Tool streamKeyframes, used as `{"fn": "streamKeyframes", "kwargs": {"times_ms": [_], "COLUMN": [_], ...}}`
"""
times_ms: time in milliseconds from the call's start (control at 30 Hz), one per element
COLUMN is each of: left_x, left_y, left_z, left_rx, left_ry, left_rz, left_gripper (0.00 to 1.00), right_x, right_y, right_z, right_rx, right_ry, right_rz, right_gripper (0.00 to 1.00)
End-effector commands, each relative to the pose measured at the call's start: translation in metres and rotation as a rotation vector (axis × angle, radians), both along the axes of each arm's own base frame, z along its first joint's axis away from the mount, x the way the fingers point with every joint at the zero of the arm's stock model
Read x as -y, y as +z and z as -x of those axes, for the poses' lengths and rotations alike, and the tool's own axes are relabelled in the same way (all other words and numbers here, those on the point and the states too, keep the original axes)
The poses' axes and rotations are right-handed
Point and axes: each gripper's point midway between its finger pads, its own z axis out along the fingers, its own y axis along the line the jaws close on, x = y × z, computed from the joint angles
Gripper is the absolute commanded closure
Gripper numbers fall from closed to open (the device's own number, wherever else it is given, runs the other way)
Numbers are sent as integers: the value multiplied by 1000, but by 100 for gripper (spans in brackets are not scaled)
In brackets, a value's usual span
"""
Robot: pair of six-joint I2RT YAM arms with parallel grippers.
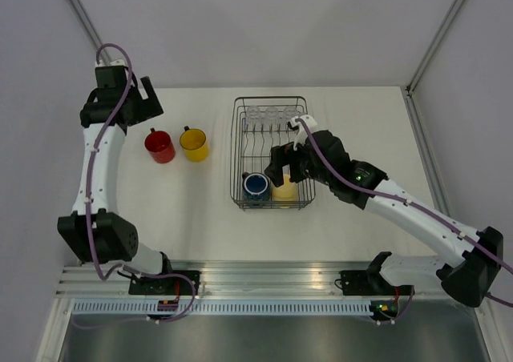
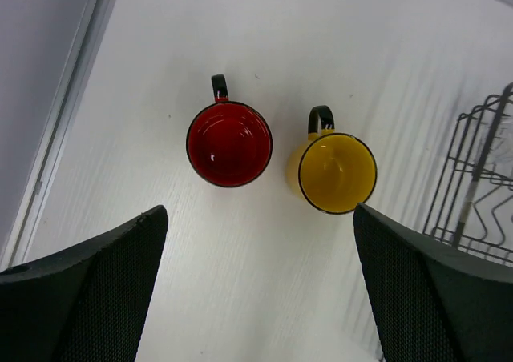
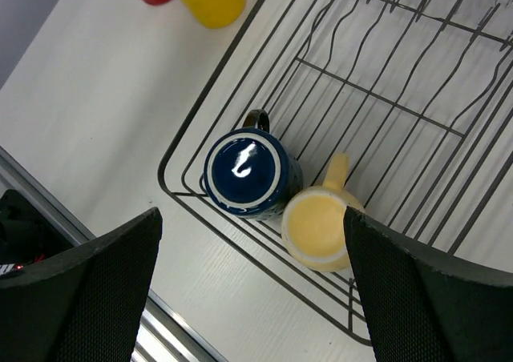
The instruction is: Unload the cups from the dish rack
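Note:
A red mug (image 1: 159,146) (image 2: 229,143) and an orange-yellow mug (image 1: 194,144) (image 2: 336,172) stand upright side by side on the white table, left of the dish rack (image 1: 237,138) (image 3: 377,98). My left gripper (image 1: 149,104) (image 2: 260,298) hangs open above and just behind them, holding nothing. In the rack's near end sit a dark blue mug (image 1: 256,186) (image 3: 243,172) and a pale cream mug (image 1: 283,189) (image 3: 319,224), touching, seemingly mouth down. Clear glass tumblers (image 1: 271,114) line the rack's far end. My right gripper (image 1: 288,172) (image 3: 252,290) hovers open over the two racked mugs.
An aluminium rail (image 1: 264,278) (image 3: 160,330) runs along the table's near edge by the arm bases. Grey walls close the back and sides; the table's left edge (image 2: 56,138) lies close to the red mug. The rack's side (image 2: 473,186) stands right of the yellow mug.

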Motion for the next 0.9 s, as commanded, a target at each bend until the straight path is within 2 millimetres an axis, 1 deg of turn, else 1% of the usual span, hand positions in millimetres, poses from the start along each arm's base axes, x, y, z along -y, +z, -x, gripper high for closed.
{"fn": "streamKeyframes", "kwargs": {"times_ms": [0,33,67,100,133,167,200,233,267,300,367,400,433,467,500,533,567,633,667,700,733,767,833,867], "left_x": [11,18,23,26,31,35,41,44,48,55,64,70,73,79,75,84,88,87,88,87,87,86,86,86], "left_y": [17,23,34,27,30,34,34,35,37,36,38,33,31,22,19,19,11,7,-2,-6,-9,-18,-23,-29], "left_z": [30,37,48,57,62,75,81,86,92,102,109,119,122,126,129,134,137,140,141,141,141,142,141,142], "left_rx": [43,61,96,86,104,130,138,151,165,181,221,228,230,213,211,219,202,208,191,189,186,165,162,151], "left_ry": [79,55,35,29,4,-10,-39,-51,-63,-90,-127,-151,-164,-184,-179,-210,-223,-221,-222,-221,-223,-218,-219,-216], "left_rz": [125,146,157,164,180,182,192,197,202,219,225,231,229,226,208,203,197,176,173,165,161,157,152,150], "left_gripper": [0,0,0,0,0,0,0,0,0,0,0,0,0,0,0,0,0,0,0,0,0,0,0,0], "right_x": [-3,-5,-3,8,8,9,16,17,17,17,18,18,18,15,14,13,12,11,11,11,10,13,15,16], "right_y": [0,4,-5,-10,-9,-17,-21,-25,-34,-40,-52,-60,-64,-72,-77,-80,-86,-91,-96,-99,-105,-108,-118,-122], "right_z": [-13,-16,-22,-27,-28,-30,-32,-32,-33,-32,-32,-31,-30,-30,-29,-29,-30,-31,-32,-33,-32,-34,-33,-32], "right_rx": [-2,15,5,6,10,0,-1,-10,-26,-35,-55,-67,-75,-89,-98,-102,-111,-117,-125,-128,-139,-141,-155,-160], "right_ry": [-28,-35,-68,-126,-146,-161,-192,-200,-202,-200,-203,-194,-188,-181,-171,-165,-165,-163,-167,-168,-167,-178,-179,-184], "right_rz": [66,93,141,198,213,242,277,292,314,328,356,370,376,388,393,397,408,415,430,433,449,462,483,496], "right_gripper": [2,2,2,2,2,2,2,2,2,2,2,2,2,2,2,3,3,3,3,3,4,4,5,5]}}
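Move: The cream cup, tipped in the near end of the rack, lies some 17 cm below the open right hand, about 4 cm ahead and 2 cm to its right. The blue cup sits about 9 cm to the left of the cream cup, level with it. The yellow cup stands on the table some 18 cm ahead of the right hand, 25 cm to its left and 19 cm below. From the left hand, the cream cup is roughly 40 cm to the right, 10 cm back and 20 cm below. Open right hand sinks 11 cm towards the cream cup, tipping steeper; open left hand backs 15 cm, veering right. ##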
